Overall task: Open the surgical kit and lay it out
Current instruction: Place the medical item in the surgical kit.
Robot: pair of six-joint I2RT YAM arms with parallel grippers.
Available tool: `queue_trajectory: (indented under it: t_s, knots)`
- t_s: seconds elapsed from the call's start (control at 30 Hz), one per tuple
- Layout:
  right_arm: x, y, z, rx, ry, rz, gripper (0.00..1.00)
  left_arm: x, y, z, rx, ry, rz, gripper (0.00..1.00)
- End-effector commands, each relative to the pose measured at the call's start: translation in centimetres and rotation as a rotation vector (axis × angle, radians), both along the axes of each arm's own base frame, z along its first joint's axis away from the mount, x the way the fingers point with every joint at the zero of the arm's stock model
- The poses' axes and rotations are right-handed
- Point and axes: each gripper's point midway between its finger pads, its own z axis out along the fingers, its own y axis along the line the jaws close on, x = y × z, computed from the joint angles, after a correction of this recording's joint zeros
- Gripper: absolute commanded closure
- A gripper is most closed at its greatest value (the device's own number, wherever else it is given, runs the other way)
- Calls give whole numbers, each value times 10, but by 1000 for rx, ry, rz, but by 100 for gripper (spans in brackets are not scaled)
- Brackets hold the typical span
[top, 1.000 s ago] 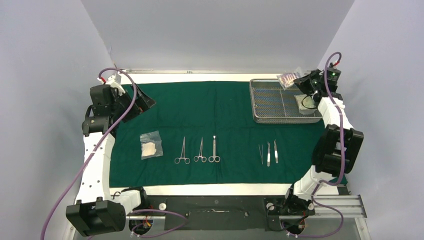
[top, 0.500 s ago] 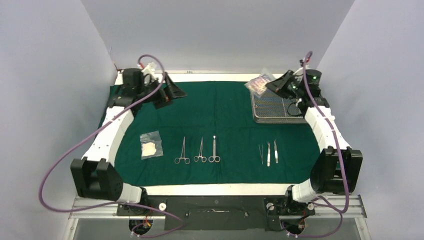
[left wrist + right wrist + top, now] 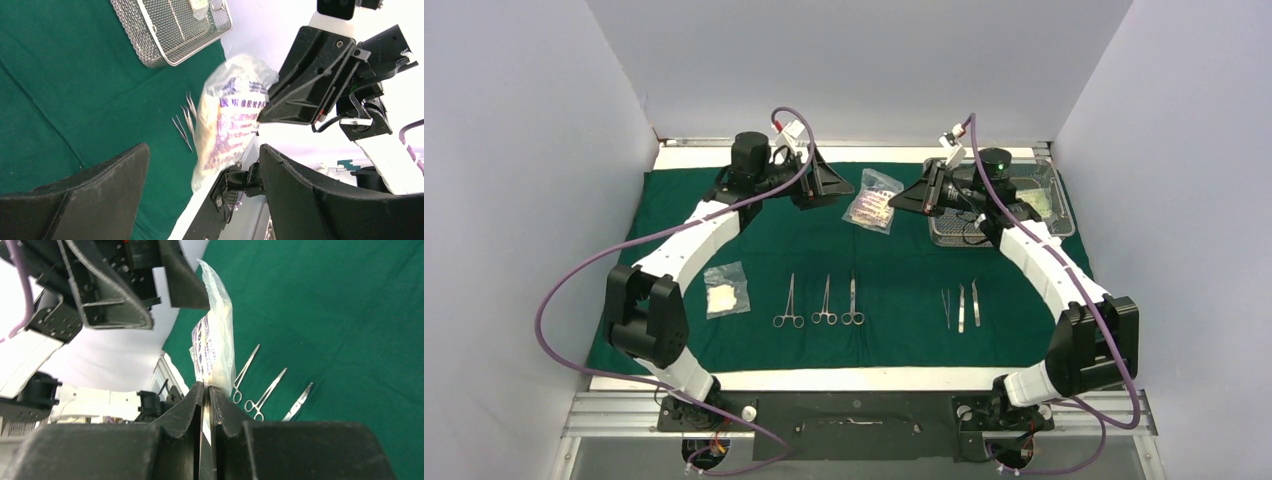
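The dark green cloth (image 3: 754,230) lies spread over the table. My right gripper (image 3: 906,198) (image 3: 207,387) is shut on the edge of a clear printed gauze packet (image 3: 873,200) (image 3: 215,345) (image 3: 227,120), which hangs in the air above the cloth's far middle. Facing it from the left is my left gripper (image 3: 832,187) (image 3: 202,155), open, its fingertips just short of the packet. The wire-mesh tray (image 3: 954,236) (image 3: 150,50) stands at the far right with another packet (image 3: 1036,200) inside. Three ring-handled forceps (image 3: 825,300) (image 3: 267,390) and three tweezers (image 3: 961,306) lie in rows near the front.
A second gauze packet (image 3: 726,290) rests flat on the cloth at the left. The right arm (image 3: 1039,255) reaches over the tray's left end. White table margin (image 3: 844,378) runs along the cloth's near edge, and grey walls stand close on both sides.
Both arms swung in toward the middle. The right gripper carried the printed packet from over the tray to the left, and the left gripper came right to meet it.
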Motion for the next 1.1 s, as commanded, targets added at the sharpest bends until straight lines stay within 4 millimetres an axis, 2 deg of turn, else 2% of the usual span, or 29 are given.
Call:
queue_trajectory:
  t_s: [0.0,0.23,0.4,0.57,0.6,0.63,0.67,0.7,0.73,0.8,0.87,0.9,0.97,1.07]
  knots:
    - [-12,20,48,57,-174,127,95,8,-5,38,-66,-116,-11,23]
    - [-9,29,52,62,-177,162,95,-9,-22,36,-111,-35,-97,30]
    - [-4,34,51,74,-175,165,95,-22,-24,36,-154,18,-145,56]
    - [1,35,47,69,-163,154,95,-27,-20,35,-184,70,-163,95]
    - [3,35,46,68,-163,149,95,-26,-17,33,-184,77,-154,100]
    - [4,35,45,66,-161,146,95,-24,-15,32,-182,79,-145,100]
    - [6,35,43,62,-153,138,92,-22,-11,31,-178,79,-132,100]
    - [9,35,41,55,-141,126,81,-20,-7,30,-170,76,-119,100]
    - [11,34,38,44,-134,119,64,-18,-2,28,-157,76,-104,100]
    - [17,30,31,5,-120,78,40,-14,11,20,-99,77,-67,100]
    - [24,25,27,-26,-123,31,21,-8,31,9,8,66,-5,100]
    - [28,22,24,-37,-119,9,18,-6,46,-1,91,71,34,100]
    - [35,14,16,-63,-88,-34,16,-9,85,-29,324,114,115,100]
    - [46,-1,-6,-120,-12,-103,16,-14,152,-61,688,159,242,100]
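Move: The medical item, a printed bag, is pinched in the right fingers. Its middle lies roughly 6 cm to the right of the open left fingers, 1 cm back and 1 cm lower. From the right hand, those left fingers are about 9 cm left and 2 cm ahead. On the cloth some 24 cm below the left hand, the scissors lie 12 cm back and 3 cm right, the middle clamp 12 cm back and 3 cm left. The left fingers shut on the near side of the bag, easing about 2 cm right, 2 cm back and slightly up as the right hand brings it some 3 cm left and up. Once the left grip is closed, the right fingers open and let go, that hand sinking and edging forward; the left hand then swings the bag about 8 cm left and 5 cm down. ##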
